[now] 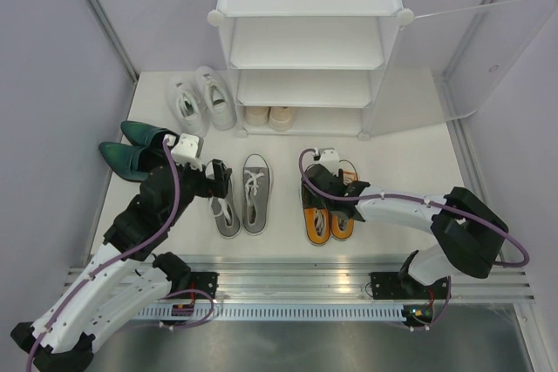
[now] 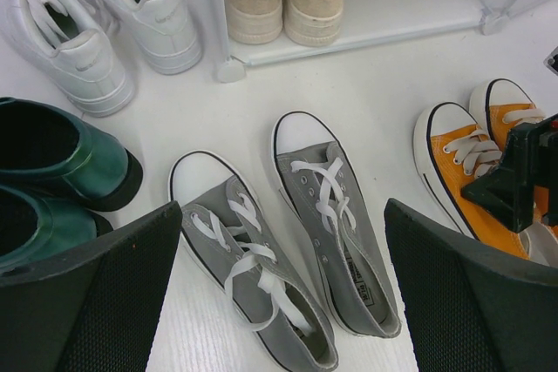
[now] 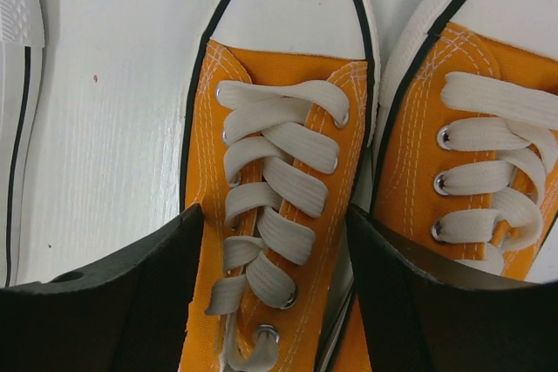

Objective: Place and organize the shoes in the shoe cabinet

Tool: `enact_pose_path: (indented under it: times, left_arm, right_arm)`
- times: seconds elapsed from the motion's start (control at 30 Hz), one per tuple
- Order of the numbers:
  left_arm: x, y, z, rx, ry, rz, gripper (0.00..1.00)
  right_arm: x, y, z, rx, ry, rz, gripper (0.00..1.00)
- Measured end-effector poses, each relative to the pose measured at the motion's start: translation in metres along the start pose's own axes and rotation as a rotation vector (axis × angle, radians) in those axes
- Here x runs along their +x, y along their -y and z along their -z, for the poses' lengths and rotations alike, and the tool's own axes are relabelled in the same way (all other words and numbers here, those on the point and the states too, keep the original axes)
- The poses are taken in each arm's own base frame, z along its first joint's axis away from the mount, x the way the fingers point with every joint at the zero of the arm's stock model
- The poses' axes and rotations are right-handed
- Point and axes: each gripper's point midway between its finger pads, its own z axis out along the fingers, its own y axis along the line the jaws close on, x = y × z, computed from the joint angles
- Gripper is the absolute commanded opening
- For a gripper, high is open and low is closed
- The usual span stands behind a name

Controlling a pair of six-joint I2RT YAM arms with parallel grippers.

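The white shoe cabinet [image 1: 309,6] stands at the back with its frosted door [image 1: 436,58] swung open to the right. A cream pair [image 1: 268,116] [image 2: 281,2] sits on its bottom shelf. On the floor lie white sneakers [image 1: 202,98] [image 2: 105,28], dark green pointed shoes [image 1: 131,150] [image 2: 52,172], grey lace-ups [image 1: 244,198] [image 2: 331,206] and orange lace-ups [image 1: 330,211] [image 2: 471,158]. My left gripper [image 1: 218,182] [image 2: 279,302] hangs wide open above the grey pair. My right gripper [image 1: 323,191] [image 3: 270,294] is open around the left orange shoe [image 3: 279,154], which lies on the floor.
The cabinet's upper shelves [image 1: 305,45] hold nothing. Grey walls [image 1: 52,84] close in both sides, and a metal rail [image 1: 296,272] runs along the near edge by the arm bases. The right orange shoe [image 3: 479,145] lies tight against my right gripper's outer finger.
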Motion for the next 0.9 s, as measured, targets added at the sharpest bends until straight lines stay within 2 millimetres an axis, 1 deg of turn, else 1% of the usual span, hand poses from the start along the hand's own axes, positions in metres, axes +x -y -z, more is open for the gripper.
enact_pose_path:
  times: [0.13, 0.4, 0.47, 0.6, 0.7, 0.9]
  left_arm:
    - [0.000, 0.001, 0.000, 0.005, 0.000, 0.000, 1.00]
    - [-0.002, 0.004, 0.002, 0.024, 0.007, 0.003, 1.00]
    - [-0.002, 0.004, 0.003, 0.028, 0.009, 0.003, 1.00]
    - [-0.004, 0.005, 0.005, 0.035, 0.017, 0.006, 1.00]
    - [-0.005, 0.006, 0.006, 0.045, 0.022, 0.007, 1.00]
    - [-0.005, 0.010, 0.008, 0.066, 0.025, 0.009, 1.00]
  right_arm:
    - [0.000, -0.004, -0.002, -0.003, -0.006, -0.004, 0.77]
    - [-0.002, -0.010, -0.007, 0.022, -0.021, 0.005, 0.82]
    - [-0.003, -0.011, -0.008, 0.040, -0.025, 0.009, 0.85]
    - [0.002, -0.014, -0.016, 0.080, -0.033, 0.025, 0.91]
    - [0.008, -0.015, -0.016, 0.086, -0.044, 0.024, 0.92]
    - [0.012, -0.016, -0.017, 0.102, -0.044, 0.002, 0.92]
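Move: The left orange shoe lies right under my right hand: its middle is some 3 cm back, about 1 cm to the left and 2 cm lower, with my fingertips over the edges of its laced part. The right orange shoe's middle is about 7 cm to my right and 2 cm back; the nearer grey shoe's is some 15 cm to the left and 1 cm back. From my idle left hand, the left orange shoe is about 23 cm to the right, 2 cm back and 22 cm down. I spread my right fingers from roughly two-thirds open to nearly wide as I ease the hand about 2 cm left, then sink about 2 cm, mostly late, tipping its left side down some 5 degrees. That takes one finger down past the left orange shoe's outer side and the other into the slot between the two orange shoes, so they straddle the laces. ##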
